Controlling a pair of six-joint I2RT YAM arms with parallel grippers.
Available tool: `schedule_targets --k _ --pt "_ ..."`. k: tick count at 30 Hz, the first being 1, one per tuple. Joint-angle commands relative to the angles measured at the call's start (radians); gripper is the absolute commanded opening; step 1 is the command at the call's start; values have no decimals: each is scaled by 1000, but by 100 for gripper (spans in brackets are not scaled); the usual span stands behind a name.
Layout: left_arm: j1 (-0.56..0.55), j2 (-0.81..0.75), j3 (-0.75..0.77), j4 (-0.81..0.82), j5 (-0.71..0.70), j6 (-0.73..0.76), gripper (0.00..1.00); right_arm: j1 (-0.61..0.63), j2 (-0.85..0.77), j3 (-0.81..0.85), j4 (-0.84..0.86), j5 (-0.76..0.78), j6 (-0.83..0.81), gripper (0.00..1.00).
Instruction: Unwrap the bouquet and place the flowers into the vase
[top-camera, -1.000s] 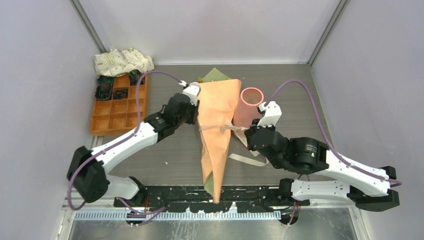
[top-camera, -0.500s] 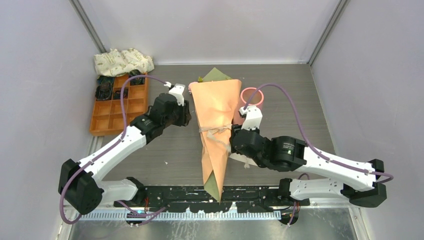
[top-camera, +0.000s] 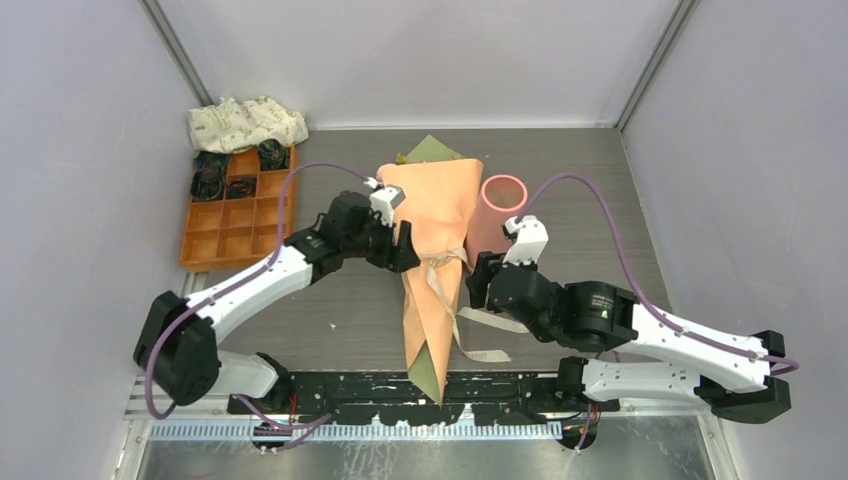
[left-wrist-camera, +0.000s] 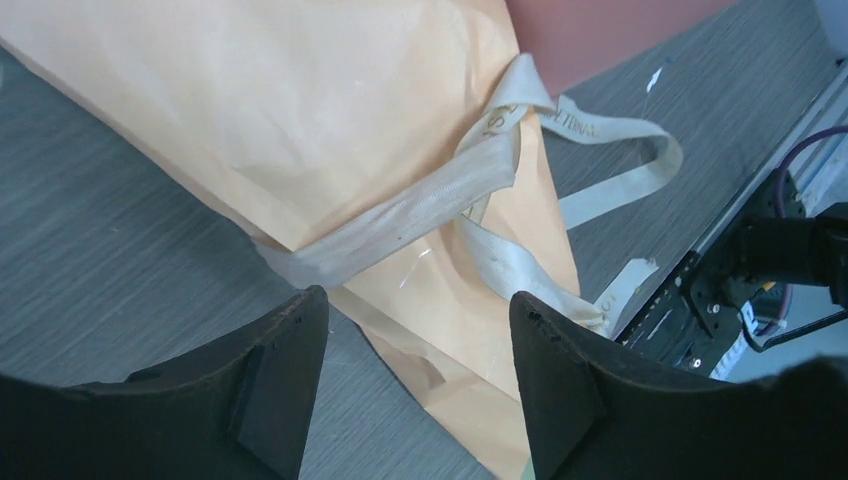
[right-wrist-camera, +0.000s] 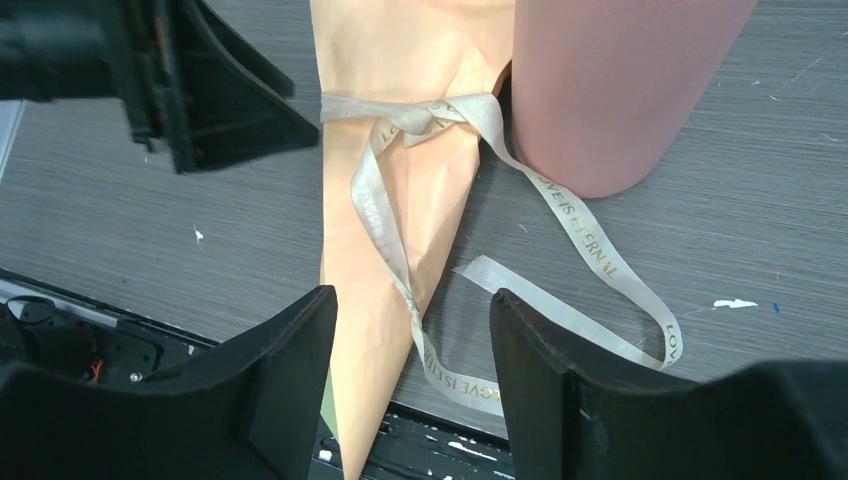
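The bouquet (top-camera: 432, 225) lies on the table as a long orange paper cone with its tip toward the arms, also seen in the wrist views (left-wrist-camera: 300, 120) (right-wrist-camera: 400, 60). A beige ribbon (top-camera: 441, 265) (left-wrist-camera: 400, 215) (right-wrist-camera: 410, 115) is knotted round its middle, with loose tails trailing to the right. The flowers are hidden inside the paper. The salmon-pink vase (top-camera: 492, 222) (right-wrist-camera: 610, 90) stands touching the cone's right side. My left gripper (top-camera: 402, 245) (left-wrist-camera: 418, 298) is open at the cone's left edge by the ribbon. My right gripper (top-camera: 478, 285) (right-wrist-camera: 412, 297) is open above the ribbon tails, holding nothing.
An orange compartment tray (top-camera: 237, 215) with dark items sits at the back left, with a cream printed cloth bundle (top-camera: 245, 122) behind it. Grey walls close in three sides. The black base rail (top-camera: 400, 385) runs along the near edge under the cone's tip.
Both grippers went from shut to open. The left swung out left, then back to the cone's edge. The right let go of the ribbon, whose tail now lies nearer the front.
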Motion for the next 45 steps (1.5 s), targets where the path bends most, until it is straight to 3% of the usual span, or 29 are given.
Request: schedule_targets --k 1,13,22,25,33,37,40,45 --pt "-47 65 56 40 15 57 69 4 -8 13 39 29 21 63" --pt "-113 189 154 -33 -283 290 71 5 -5 -5 83 8 8 62" --pt "-153 293 187 -16 -362 340 69 5 -15 -9 87 26 4 62" --pt "-176 317 199 4 -396 344 62 5 -19 -12 92 32 2 62" --pt "-210 287 178 97 -526 288 24 4 -20 -16 93 39 3 60" --pt "-209 235 169 78 -696 252 16 4 -23 -26 95 38 5 60" --pt "-204 178 142 60 -921 176 11 5 -21 -37 108 38 6 60" --pt "-131 69 61 21 -980 34 7 4 10 -45 141 26 -5 60"
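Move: The ribbon round the waist of the bouquet, where it crosses the wrap's left edge, lies about 3 cm ahead of the left hand, 2 cm to its right and some 8 cm below. The knot is about 7 cm to the right of that hand and 3 cm ahead, also 8 cm down; the vase stands about 17 cm to its right and 6 cm ahead. From the right hand the same stretch of ribbon is roughly 14 cm ahead, 12 cm left and 16 cm below. The left fingers shut on the ribbon at the wrap's left edge: the open hand sinks about 8 cm, edging forward, rolls some 30 degrees with its left side rising, and closes. Keeping its pinch, the hand then pulls the ribbon up and to the left, about 6 cm each way and 4 cm forward, its fingers swinging counter-clockwise. ##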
